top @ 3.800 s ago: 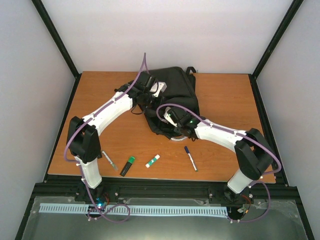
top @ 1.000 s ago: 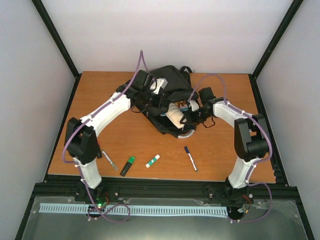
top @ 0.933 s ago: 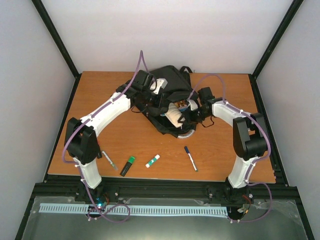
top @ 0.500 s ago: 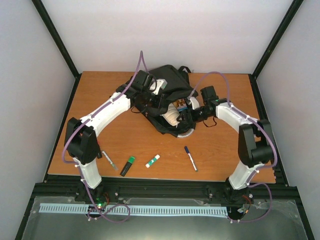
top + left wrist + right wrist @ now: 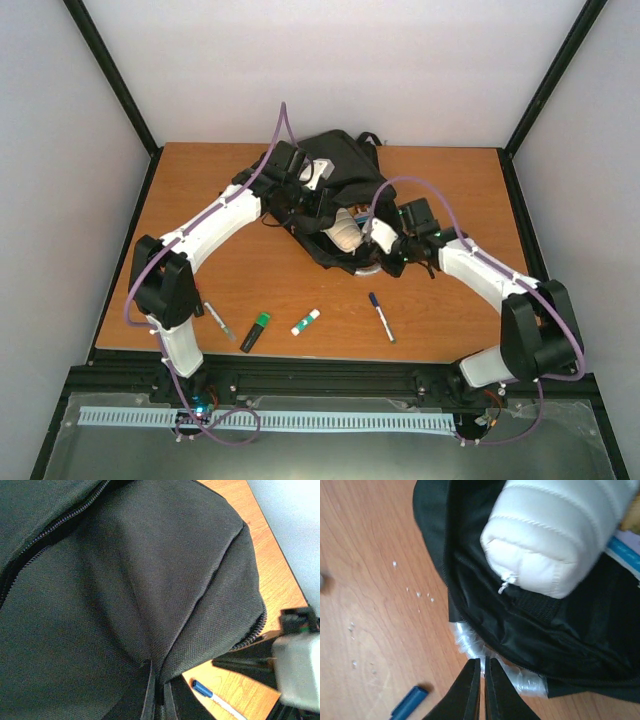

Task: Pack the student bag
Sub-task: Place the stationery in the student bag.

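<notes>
The student bag [image 5: 350, 175], a black backpack, lies at the middle back of the table with its mouth open toward me. My left gripper [image 5: 310, 205] is shut on a fold of the bag's fabric [image 5: 150, 605], holding the flap up; its fingers [image 5: 147, 692] pinch the cloth. A cream padded pouch [image 5: 345, 232] lies in the bag's mouth [image 5: 555, 535]. My right gripper [image 5: 386, 262] is shut and empty, its tips [image 5: 482, 661] just above a strip of clear plastic [image 5: 470, 642] at the bag's near rim.
On the table in front of the bag lie a blue-capped pen [image 5: 381, 316], a glue stick [image 5: 306, 321], a green highlighter [image 5: 256, 331] and a grey pen [image 5: 218, 320]. The blue cap also shows in both wrist views [image 5: 410, 702] [image 5: 202, 688].
My right arm has drawn back from the bag's right side to its near rim; its jaws opened and then shut. The pouch stays in the bag's mouth. The left arm has moved up slightly.
</notes>
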`<state>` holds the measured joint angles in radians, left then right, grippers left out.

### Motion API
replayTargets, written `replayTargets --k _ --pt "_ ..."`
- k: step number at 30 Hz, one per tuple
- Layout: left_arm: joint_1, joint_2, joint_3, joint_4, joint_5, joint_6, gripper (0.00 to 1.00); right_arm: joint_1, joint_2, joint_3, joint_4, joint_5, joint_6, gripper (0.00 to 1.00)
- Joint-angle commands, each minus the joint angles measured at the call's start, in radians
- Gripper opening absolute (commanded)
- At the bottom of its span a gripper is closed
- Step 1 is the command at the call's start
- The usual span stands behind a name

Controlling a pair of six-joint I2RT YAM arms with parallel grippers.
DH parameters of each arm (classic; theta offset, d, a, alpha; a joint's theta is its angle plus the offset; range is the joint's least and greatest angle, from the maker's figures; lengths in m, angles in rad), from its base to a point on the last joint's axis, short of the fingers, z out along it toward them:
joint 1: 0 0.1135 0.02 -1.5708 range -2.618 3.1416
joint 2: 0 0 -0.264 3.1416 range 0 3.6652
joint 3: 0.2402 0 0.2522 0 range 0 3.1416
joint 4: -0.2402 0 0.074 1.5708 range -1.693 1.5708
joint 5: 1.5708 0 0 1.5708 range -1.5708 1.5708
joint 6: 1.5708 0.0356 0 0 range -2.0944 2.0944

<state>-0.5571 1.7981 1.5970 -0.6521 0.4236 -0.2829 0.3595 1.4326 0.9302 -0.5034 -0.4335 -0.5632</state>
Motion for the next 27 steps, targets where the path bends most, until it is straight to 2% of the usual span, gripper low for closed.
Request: replayTargets --k 1,9,14,19,27 --pt "-0.007 -0.034 0.040 -0.003 0.053 0.009 0.01 0.078 0.030 -0.057 0.160 0.171 -0.243 0.03" --pt "-0.007 -0.040 0.042 -0.015 0.020 0.025 0.01 0.153 0.133 -0.064 0.405 0.248 -0.216 0.03" --pt "-0.008 -0.046 0.041 -0.015 0.021 0.026 0.01 0.157 0.180 -0.107 0.646 0.291 -0.188 0.03" --pt "-0.007 -0.053 0.041 -0.014 0.027 0.025 0.01 0.157 0.251 -0.110 0.819 0.332 -0.153 0.03" --pt "-0.007 -0.055 0.040 -0.010 0.037 0.020 0.01 0.159 0.335 -0.041 0.925 0.334 -0.023 0.03"
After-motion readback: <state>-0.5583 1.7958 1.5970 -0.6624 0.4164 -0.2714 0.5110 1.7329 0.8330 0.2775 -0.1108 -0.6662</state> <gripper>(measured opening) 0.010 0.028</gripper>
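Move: Inside the open bag, the pencil case's middle lies about 9 cm ahead of the right hand, 11 cm to its left and 5 cm lower. The dog book under it shows some 11 cm ahead and 5 cm left, 7 cm down; the bag's clear handle is 1 cm back and 4 cm left, 9 cm down. From the left hand, the pencil case is about 2 cm back, 3 cm right and 10 cm below. Dipping some 4 cm over the bag's mouth, the right hand then drives about 9 cm forward and 5 cm left into the bag, fingers shut, the wrist swinging them up by roughly 30 degrees to point more forward, until the tips meet the near end of the pencil case and push it inward. The left hand stays put, still pinching the bag's raised flap. ##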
